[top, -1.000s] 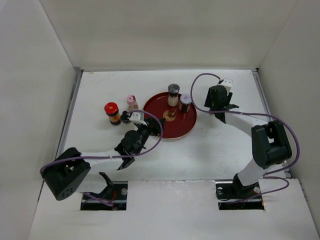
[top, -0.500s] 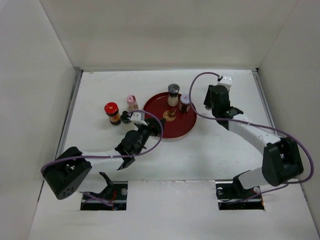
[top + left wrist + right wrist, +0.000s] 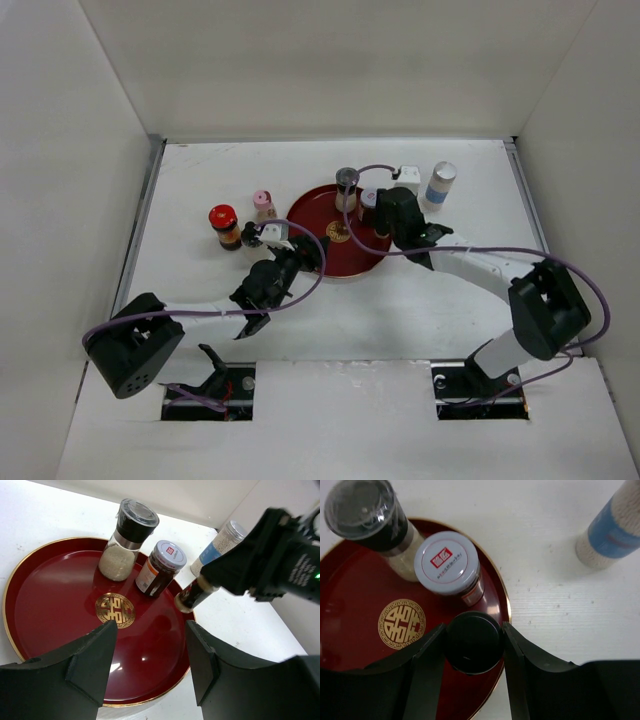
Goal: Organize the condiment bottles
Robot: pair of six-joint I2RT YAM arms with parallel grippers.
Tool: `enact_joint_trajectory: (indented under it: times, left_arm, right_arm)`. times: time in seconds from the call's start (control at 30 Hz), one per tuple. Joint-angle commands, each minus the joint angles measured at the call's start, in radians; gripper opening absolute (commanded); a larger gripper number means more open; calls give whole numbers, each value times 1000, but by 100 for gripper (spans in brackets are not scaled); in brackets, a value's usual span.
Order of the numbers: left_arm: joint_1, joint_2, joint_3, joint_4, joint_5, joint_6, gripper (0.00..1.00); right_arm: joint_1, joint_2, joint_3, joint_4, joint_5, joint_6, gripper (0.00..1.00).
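My right gripper (image 3: 384,222) (image 3: 472,629) is shut on a black-capped bottle (image 3: 472,642). It holds the bottle tilted at the right rim of the round red tray (image 3: 318,255) (image 3: 350,630); the bottle's body shows in the left wrist view (image 3: 192,594). A dark-topped grinder (image 3: 347,183) (image 3: 367,517) (image 3: 127,540) and a white-lidded dark jar (image 3: 369,200) (image 3: 447,562) (image 3: 160,567) stand on the tray. A white-blue silver-capped bottle (image 3: 439,185) (image 3: 615,525) stands right of the tray. My left gripper (image 3: 303,257) (image 3: 150,636) is open and empty over the tray's near rim.
A red-capped dark jar (image 3: 224,226) and a pink-capped shaker (image 3: 264,205) stand on the table left of the tray. White walls enclose the table on three sides. The right arm's cable loops over the tray's back right.
My right gripper swung left from the table's back right to the tray's right rim, uncovering the white-blue bottle. The left arm has not moved.
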Motion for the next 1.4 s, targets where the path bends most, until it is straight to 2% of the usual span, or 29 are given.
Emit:
enact_joint_trajectory:
  times: [0.0, 0.2, 0.27, 0.37, 0.5, 0.73, 0.83, 0.97, 1.1, 1.23, 1.37]
  left_arm:
    - [6, -18, -7, 70, -1, 0, 55]
    - [6, -24, -7, 68, 1, 0, 55]
    - [6, -18, -7, 70, 4, 0, 55]
    - [6, -14, -5, 70, 5, 0, 55]
    - [6, -20, -7, 70, 2, 0, 55]
    - [7, -18, -7, 70, 2, 0, 55]
    - [7, -17, -7, 70, 4, 0, 55]
    - [7, -18, -5, 67, 5, 0, 55]
    - [6, -21, -5, 67, 5, 0, 55]
    - [6, -14, -2, 67, 9, 0, 55]
    - [6, -20, -4, 65, 9, 0, 55]
  right_arm:
    - [11, 30, 41, 67, 9, 22, 41]
    - [13, 90, 31, 93, 11, 22, 43]
    - [13, 96, 28, 99, 11, 23, 47]
    - [14, 99, 18, 99, 11, 34, 61]
    - [18, 75, 6, 90, 18, 40, 73]
    - [-5, -109, 3, 27, 21, 28, 86]
    - [-96, -151, 11, 23, 11, 22, 94]
    - [-229, -128, 58, 9, 38, 12, 99]
    - [-347, -22, 162, -48, 23, -9, 100]
    - [-398, 93, 277, -86, -81, -55, 100]
    - [-435, 187, 362, -108, -109, -67, 100]
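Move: The right hand holds the black-capped bottle over the tray's right side; its landing spot is straight below, some 11 cm down and 1 cm left. The jar stands 5 cm farther out than the hand and 5 cm left, the grinder 8 cm out and 11 cm left, the blue-banded bottle 11 cm out and 14 cm right. From the left hand the spot is about 5 cm ahead, 15 cm right, 12 cm down. Right hand lowers the bottle 4 cm, releases it, lifts clear, then swings 16 cm right and forward, fingers wide open. ##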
